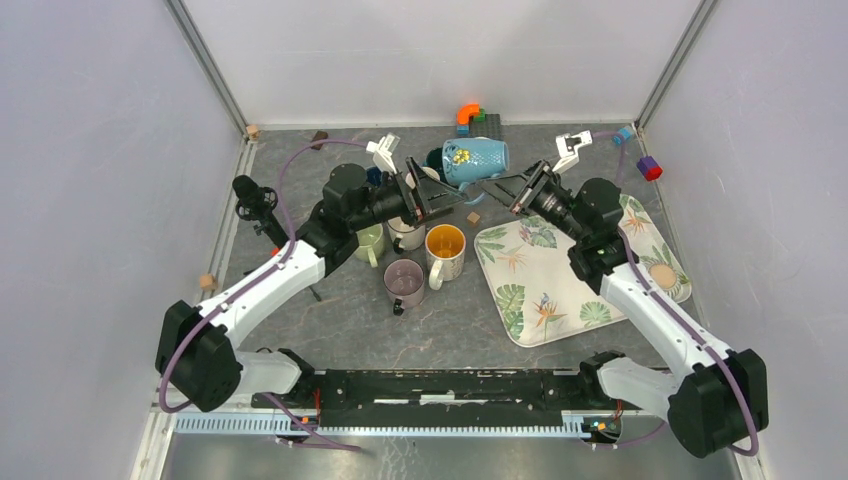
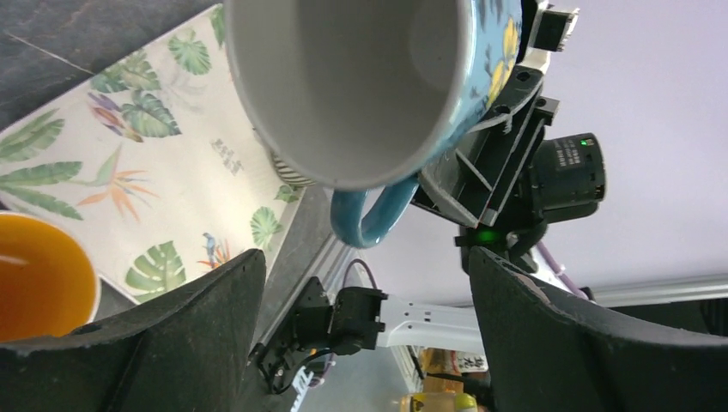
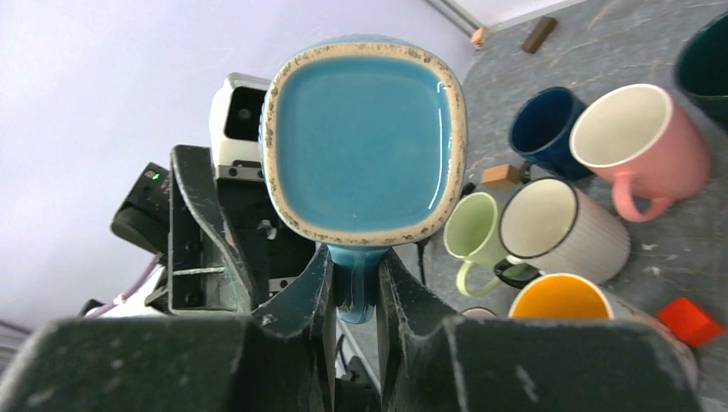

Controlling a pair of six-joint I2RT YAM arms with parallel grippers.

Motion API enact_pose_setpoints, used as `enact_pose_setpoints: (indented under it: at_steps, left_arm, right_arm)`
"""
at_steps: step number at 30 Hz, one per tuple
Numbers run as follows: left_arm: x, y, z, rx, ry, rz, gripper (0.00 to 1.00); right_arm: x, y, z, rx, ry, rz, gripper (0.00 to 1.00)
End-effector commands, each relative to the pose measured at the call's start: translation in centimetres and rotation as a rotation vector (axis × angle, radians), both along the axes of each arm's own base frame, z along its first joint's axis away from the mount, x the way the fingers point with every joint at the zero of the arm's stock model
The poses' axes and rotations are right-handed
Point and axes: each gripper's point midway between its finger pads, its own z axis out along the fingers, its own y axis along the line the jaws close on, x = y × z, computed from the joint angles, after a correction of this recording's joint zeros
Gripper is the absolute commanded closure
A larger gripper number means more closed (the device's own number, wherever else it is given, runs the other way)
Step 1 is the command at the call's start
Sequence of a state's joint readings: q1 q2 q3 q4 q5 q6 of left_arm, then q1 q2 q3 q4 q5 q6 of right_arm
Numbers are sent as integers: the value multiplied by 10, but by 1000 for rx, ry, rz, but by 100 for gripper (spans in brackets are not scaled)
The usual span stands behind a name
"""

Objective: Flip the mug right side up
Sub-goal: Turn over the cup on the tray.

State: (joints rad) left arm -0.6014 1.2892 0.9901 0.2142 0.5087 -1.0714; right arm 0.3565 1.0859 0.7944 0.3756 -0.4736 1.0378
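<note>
A light blue mug (image 1: 475, 160) with yellow flowers hangs on its side above the back of the table, between the two arms. My right gripper (image 1: 508, 190) is shut on its handle (image 3: 356, 287), and the right wrist view looks straight at the mug's glazed base (image 3: 365, 137). My left gripper (image 1: 430, 188) is open just left of the mug. The left wrist view faces the mug's white inside (image 2: 360, 86), with the handle (image 2: 371, 215) hanging below. Both left fingers (image 2: 189, 326) stand wide apart and touch nothing.
Below the held mug stand a green mug (image 1: 370, 243), a white ribbed mug (image 1: 405, 232), an orange-lined mug (image 1: 445, 250) and a pink mug (image 1: 404, 282). A leaf-patterned tray (image 1: 560, 280) lies to the right. Coloured blocks (image 1: 470, 115) sit by the back wall.
</note>
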Motion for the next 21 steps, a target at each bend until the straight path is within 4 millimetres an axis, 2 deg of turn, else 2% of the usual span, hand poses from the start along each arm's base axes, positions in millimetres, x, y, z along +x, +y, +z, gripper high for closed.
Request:
enact_pose_setpoints:
  at_steps: [1, 13, 21]
  left_arm:
    - [-4, -5, 24, -112, -6, -47, 9]
    - [-3, -8, 35, -200, -6, -55, 39]
    - [-3, -7, 35, -228, -4, -50, 57]
  right_arm:
    - [-15, 9, 55, 155, -165, 63, 100]
    - [-26, 28, 58, 230, -158, 143, 100]
    - [-33, 39, 52, 272, -130, 183, 100]
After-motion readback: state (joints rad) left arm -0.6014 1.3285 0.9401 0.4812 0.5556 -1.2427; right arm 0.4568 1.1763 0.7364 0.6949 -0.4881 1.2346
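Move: The blue mug lies on its side in the right hand, held by the handle; its middle is about 7 cm ahead and 4 cm right of the left hand, and its handle about 2 cm ahead and 5 cm right, near level. The orange mug stands some 25 cm below, 3 cm ahead and 1 cm left; the white mug 5 cm farther out and 9 cm left of that one. From the right hand the left gripper is about 5 cm left, 2 cm back. Right hand carries the mug left about 4 cm; left hand rises some 2 cm, half-closing around the handle. ##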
